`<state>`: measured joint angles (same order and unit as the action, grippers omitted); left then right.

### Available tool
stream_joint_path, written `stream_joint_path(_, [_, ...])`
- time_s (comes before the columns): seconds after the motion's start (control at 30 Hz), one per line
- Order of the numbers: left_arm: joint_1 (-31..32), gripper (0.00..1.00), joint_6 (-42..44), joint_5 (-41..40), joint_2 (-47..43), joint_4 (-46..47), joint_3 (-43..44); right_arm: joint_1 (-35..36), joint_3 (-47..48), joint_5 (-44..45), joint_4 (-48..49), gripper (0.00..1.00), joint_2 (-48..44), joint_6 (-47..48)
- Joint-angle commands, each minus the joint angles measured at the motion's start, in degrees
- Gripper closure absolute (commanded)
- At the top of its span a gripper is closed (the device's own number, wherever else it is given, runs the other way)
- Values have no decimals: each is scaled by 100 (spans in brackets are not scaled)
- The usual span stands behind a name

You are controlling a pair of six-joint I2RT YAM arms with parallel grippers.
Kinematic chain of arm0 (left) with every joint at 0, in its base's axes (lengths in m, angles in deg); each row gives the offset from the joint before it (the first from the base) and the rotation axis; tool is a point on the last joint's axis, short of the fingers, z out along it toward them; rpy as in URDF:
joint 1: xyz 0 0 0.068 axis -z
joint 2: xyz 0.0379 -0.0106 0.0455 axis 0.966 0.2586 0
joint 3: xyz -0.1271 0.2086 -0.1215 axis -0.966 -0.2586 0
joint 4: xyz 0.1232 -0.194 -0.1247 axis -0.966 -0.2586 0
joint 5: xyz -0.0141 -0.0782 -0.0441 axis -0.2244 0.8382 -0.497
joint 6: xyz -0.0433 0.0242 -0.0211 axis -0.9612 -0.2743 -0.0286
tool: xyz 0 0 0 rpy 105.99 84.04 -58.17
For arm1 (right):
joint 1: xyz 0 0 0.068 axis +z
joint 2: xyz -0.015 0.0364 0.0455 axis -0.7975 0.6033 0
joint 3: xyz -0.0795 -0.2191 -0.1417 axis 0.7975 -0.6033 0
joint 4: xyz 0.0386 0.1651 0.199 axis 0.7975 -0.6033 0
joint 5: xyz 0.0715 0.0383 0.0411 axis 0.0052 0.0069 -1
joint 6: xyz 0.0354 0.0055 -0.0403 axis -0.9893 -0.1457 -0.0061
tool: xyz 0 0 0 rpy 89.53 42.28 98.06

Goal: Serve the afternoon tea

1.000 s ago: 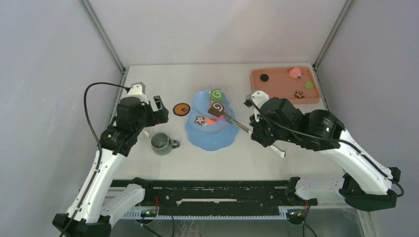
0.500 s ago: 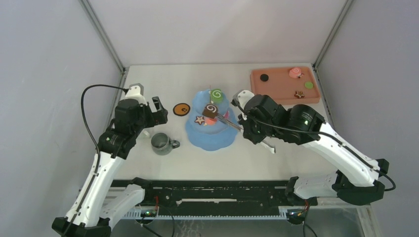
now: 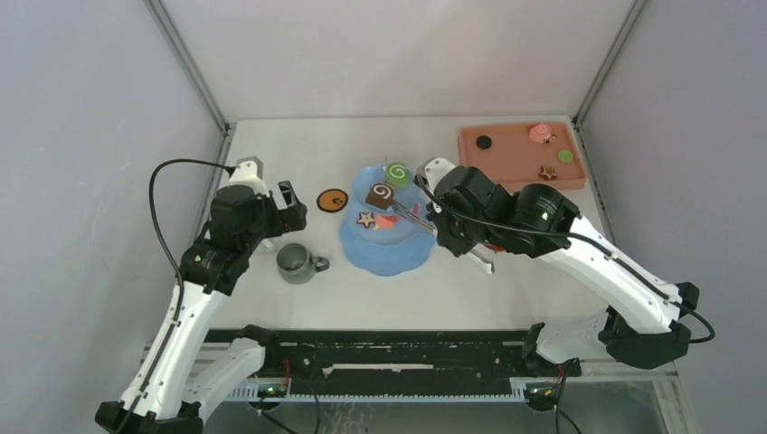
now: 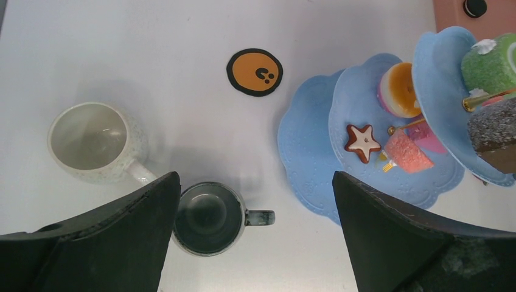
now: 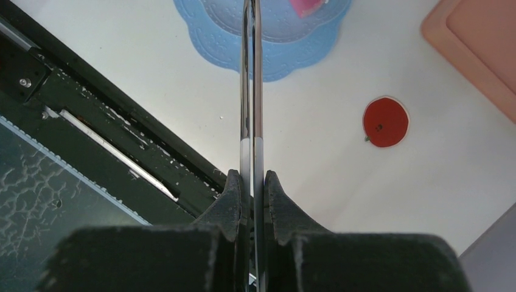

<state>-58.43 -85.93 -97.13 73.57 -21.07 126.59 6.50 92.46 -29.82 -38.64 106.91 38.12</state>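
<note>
The light blue cake stand [image 3: 387,240] [image 4: 316,152] stands mid-table. A green swirl roll [image 3: 396,174] sits on its top tier. A star cookie [image 4: 362,142], an orange tart [image 4: 398,90] and a pink piece [image 4: 407,151] lie on the middle tier. My right gripper [image 5: 251,182] is shut on the long metal tongs [image 5: 251,91]. Their tips hold a brown swirl roll [image 3: 381,195] over the stand's upper tiers. My left gripper [image 4: 255,177] hangs open above the grey-green mug [image 4: 210,218], touching nothing. The white mug [image 4: 97,143] stands to its left.
A round orange coaster [image 3: 333,200] lies on the table left of the stand. A red disc [image 5: 385,123] lies on the table right of the stand. The salmon-pink tray [image 3: 516,163] at the back right holds a pink swirl roll [image 3: 541,134] and several small pieces.
My right arm has swung left with the tongs, carrying the brown swirl roll further left and back over the stand. The left arm has barely shifted.
</note>
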Motion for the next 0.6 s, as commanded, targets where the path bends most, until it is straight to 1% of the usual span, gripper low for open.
stream_joint_path(0.0, [-42,0,55,-106,16,176,-128,21,266,183,244,92,67,-83])
stream_joint_path(0.03, [-46,0,74,-134,29,170,-127,3,299,184,212,89,108,-107])
stream_joint_path(0.1, [-41,0,85,-192,25,165,-126,8,391,178,178,80,176,-109])
stream_joint_path(0.27, [-44,0,92,-104,-35,175,-158,29,549,176,158,69,217,-92])
stream_joint_path(0.43, [-41,0,84,-5,-18,196,-137,44,508,190,134,63,232,-119])
stream_joint_path(0.57, [-48,0,86,-21,-28,177,-131,72,495,174,129,61,89,-173])
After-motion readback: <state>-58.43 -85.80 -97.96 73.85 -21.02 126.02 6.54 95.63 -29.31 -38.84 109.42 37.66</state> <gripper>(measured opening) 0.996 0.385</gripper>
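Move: The right hand holds the tongs, with the chocolate roll at their tips over the top tier of the blue stand: the roll is about 13 cm ahead of this hand, 15 to its left and 6 lower. The green roll sits some 5 cm beyond it and 3 farther right; the star cookie, one tier down, is about 13 ahead, 20 left and 17 below the hand. From the left hand, the chocolate roll lies 18 cm right, 3 ahead, slightly lower. Easing about 1 cm forward and left, the right hand opens its fingers from nearly shut to some two fifths, still holding the tong arms; the tongs spread and ease their grip on the chocolate roll over the top tier. It dips slightly at first, then rises about 1 cm and stops, its tilt unchanged. ##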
